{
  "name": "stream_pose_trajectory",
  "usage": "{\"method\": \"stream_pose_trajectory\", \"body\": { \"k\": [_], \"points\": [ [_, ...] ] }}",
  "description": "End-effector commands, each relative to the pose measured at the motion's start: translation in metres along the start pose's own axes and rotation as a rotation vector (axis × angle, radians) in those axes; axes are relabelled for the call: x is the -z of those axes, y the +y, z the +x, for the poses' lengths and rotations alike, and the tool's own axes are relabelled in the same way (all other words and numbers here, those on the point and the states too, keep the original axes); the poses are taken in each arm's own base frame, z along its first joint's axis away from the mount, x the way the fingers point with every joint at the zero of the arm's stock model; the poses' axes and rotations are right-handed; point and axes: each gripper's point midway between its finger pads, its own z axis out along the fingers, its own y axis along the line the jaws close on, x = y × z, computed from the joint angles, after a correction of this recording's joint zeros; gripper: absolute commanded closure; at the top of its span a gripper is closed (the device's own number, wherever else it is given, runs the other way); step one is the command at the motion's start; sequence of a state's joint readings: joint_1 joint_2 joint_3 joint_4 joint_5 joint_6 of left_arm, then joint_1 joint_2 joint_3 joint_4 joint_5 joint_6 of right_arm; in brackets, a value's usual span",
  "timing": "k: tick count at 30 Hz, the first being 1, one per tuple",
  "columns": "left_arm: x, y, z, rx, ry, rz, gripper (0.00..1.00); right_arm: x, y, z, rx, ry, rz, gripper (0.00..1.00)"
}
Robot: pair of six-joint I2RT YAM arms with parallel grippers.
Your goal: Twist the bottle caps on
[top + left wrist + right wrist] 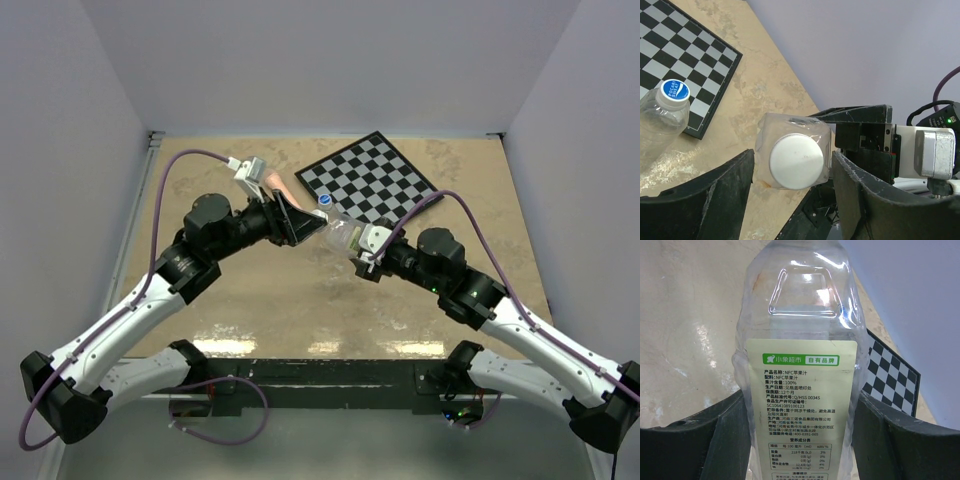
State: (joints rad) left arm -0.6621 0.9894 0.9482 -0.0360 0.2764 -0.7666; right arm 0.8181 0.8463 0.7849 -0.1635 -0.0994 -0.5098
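The larger clear bottle [802,315] with a yellowish label is held off the table, and my right gripper [800,396] is shut on its body. Its white cap [796,161] sits on its neck and faces my left gripper [793,154]. That gripper is open, with its fingers [735,185] flanking the cap and a narrow gap on each side. In the top view the two grippers meet over the table's middle, left gripper [318,226] and right gripper [357,245], with the bottle [340,237] between them. A smaller clear bottle [662,120] with the blue cap [675,91] on it stands by the checkerboard's edge.
A checkerboard [370,178] lies at the back right of the tan table [250,300]. A pink tapered stick [278,186] lies beside my left wrist. The blue cap [325,200] shows just behind the held bottle. Grey walls close in the sides and back.
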Motion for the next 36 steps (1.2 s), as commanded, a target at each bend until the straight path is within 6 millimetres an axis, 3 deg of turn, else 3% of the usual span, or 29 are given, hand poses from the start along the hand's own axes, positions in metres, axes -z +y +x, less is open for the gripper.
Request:
{"method": "stream_pose_trajectory", "body": {
  "k": [1,4,10,14,18,25,31,36],
  "points": [
    [0.0,-0.02,-0.02,-0.033,-0.046,0.044,0.35,-0.003,-0.005,-0.013,0.017,-0.048,0.017,1.0],
    [-0.001,-0.02,-0.018,-0.04,-0.037,0.039,0.41,-0.002,-0.005,-0.014,0.017,-0.052,0.019,1.0],
    [-0.001,-0.019,-0.015,-0.078,-0.016,0.046,0.69,-0.001,-0.004,-0.017,0.015,-0.061,0.012,1.0],
    [0.002,-0.025,-0.011,-0.165,0.01,0.089,0.72,0.003,0.003,-0.026,0.015,-0.101,-0.032,1.0],
    [0.008,-0.034,-0.003,-0.382,0.056,0.189,0.72,0.008,0.011,-0.041,0.009,-0.165,-0.087,1.0],
    [0.028,-0.05,0.034,-0.75,0.165,0.482,0.75,0.022,0.032,-0.07,0.033,-0.283,-0.229,1.0],
    [0.039,-0.039,0.053,-1.059,0.184,0.601,0.78,0.032,0.045,-0.086,0.044,-0.347,-0.315,1.0],
    [0.042,-0.038,0.054,-1.168,0.168,0.638,0.73,0.032,0.045,-0.084,0.042,-0.337,-0.315,1.0]
  ]
}}
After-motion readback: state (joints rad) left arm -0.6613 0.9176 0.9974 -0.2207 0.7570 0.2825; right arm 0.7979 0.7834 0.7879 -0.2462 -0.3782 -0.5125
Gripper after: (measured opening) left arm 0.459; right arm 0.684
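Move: The white cap, already on the mouth of the clear bottle held by the right hand, sits between the left hand's open fingers, about 1 cm ahead and 1 cm right, at their height. From the left hand, the blue-capped bottle stands about 12 cm ahead, 2 cm right and 22 cm down; the flesh-coloured tube lies about 20 cm ahead, 9 cm left and 32 cm down. From the right hand, the white cap is about 5 cm ahead, 9 cm left and 6 cm up. Clockwise, looking along its fingers at the cap's top, the left hand rolls some 55 degrees after first closing its fingers to pinch the white cap's sides. During the roll it goes back about 6 cm and swings to point nearly straight right; the right hand keeps its grip on the bottle, coming back with it and turning roughly 15 degrees counter-clockwise. ##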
